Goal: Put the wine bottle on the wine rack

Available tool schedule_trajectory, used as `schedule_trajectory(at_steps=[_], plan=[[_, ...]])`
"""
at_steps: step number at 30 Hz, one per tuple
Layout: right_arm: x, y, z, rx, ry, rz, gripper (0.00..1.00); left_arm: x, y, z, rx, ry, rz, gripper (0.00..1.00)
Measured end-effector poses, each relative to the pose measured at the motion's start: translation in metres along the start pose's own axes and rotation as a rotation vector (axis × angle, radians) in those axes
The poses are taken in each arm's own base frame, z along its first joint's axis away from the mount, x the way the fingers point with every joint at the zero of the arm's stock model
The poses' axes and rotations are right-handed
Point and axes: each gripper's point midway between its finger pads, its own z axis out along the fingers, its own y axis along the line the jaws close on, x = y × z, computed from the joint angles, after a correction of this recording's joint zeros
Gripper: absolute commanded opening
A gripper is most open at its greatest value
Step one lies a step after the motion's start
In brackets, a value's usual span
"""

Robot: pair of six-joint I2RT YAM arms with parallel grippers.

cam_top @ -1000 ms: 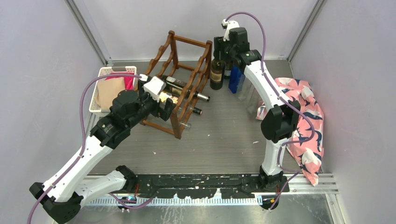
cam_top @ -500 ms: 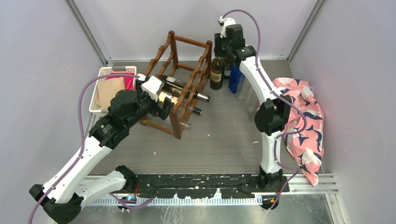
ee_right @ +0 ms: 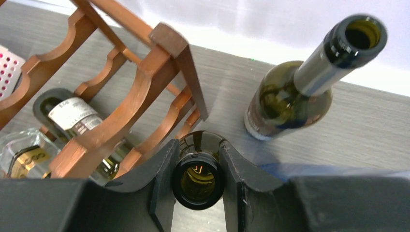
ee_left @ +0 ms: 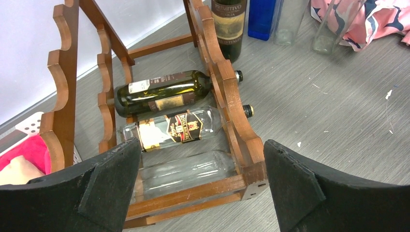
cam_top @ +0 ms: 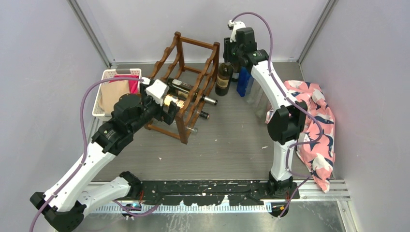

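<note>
The wine bottle [cam_top: 223, 77], dark glass with a tan label, stands upright on the table just right of the wine rack [cam_top: 196, 42]. My right gripper [cam_top: 231, 50] is above it and shut on its neck; in the right wrist view the open bottle mouth [ee_right: 198, 181] sits squeezed between the two fingers of that gripper [ee_right: 199, 145]. The reddish-brown rack [ee_left: 232, 106] holds three bottles lying flat: a dark green one [ee_left: 164, 92], a clear labelled one [ee_left: 179, 128] and a clear plain one [ee_left: 183, 169]. My left gripper [ee_left: 200, 150] hangs open at the rack's near end, holding nothing.
A second dark bottle [ee_right: 290, 96] stands behind the gripped one. A blue bottle [cam_top: 244, 82] and clear glass vessels [ee_left: 329, 29] stand to its right. A pink patterned cloth [cam_top: 314, 125] lies at the right. At the far left sits a white basket [cam_top: 111, 92].
My right gripper's fingers have come together around the wine bottle's neck. The left arm has barely moved.
</note>
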Motion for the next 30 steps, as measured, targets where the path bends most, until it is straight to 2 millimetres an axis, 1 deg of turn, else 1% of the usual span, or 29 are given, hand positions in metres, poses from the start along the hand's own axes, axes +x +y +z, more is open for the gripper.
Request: schedule_trajectory(at_steps=[3, 8, 11, 16, 19, 22, 26, 30], plan=[[0.007, 0.005, -0.014, -0.014, 0.024, -0.003, 0.01, 0.001, -0.001, 0.0, 0.003, -0.001, 0.0, 0.95], [0.022, 0.019, -0.044, -0.046, 0.07, -0.017, 0.01, -0.003, -0.001, -0.002, 0.008, -0.021, 0.0, 0.95], [0.025, 0.023, -0.063, -0.056, 0.071, -0.029, 0.01, -0.005, -0.002, -0.003, 0.011, -0.035, -0.001, 0.95], [0.024, 0.023, -0.098, -0.06, 0.05, -0.035, 0.01, -0.007, -0.002, -0.002, 0.01, -0.046, -0.001, 0.95], [0.024, 0.02, -0.118, -0.046, 0.034, -0.038, 0.01, -0.007, -0.003, -0.002, 0.015, -0.048, -0.001, 0.95], [0.028, 0.015, -0.133, -0.024, 0.026, -0.044, 0.01, -0.007, -0.005, -0.002, 0.03, -0.049, 0.0, 0.95], [0.043, 0.006, -0.149, 0.015, 0.038, -0.05, 0.01, -0.007, -0.008, -0.002, 0.045, -0.053, 0.0, 0.95], [0.065, -0.006, -0.162, 0.066, 0.073, -0.057, 0.01, -0.007, -0.01, -0.002, 0.053, -0.055, 0.0, 0.95]])
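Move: The wine bottle is already gripped by its neck in the right fingers, its middle about 12 cm straight below them. Clear tabletop lies some 20 cm back, 5 cm right and 27 cm below that hand. The wine rack's middle is about 18 cm left and 7 cm back; the other dark bottle is 6 cm right and 8 cm ahead, the blue bottle 10 cm right and level. From the left hand, the clear tabletop is roughly 28 cm right, 6 cm ahead and 31 cm below. The wine bottle, kept in an unchanged grip on its neck, is drawn back about 16 cm by the right hand, out from between the rack and the blue bottle towards the clear tabletop. At first the path runs straight back and level, then bears right, some 6 cm in all, while rising about 3 cm and sinking most of that again. ##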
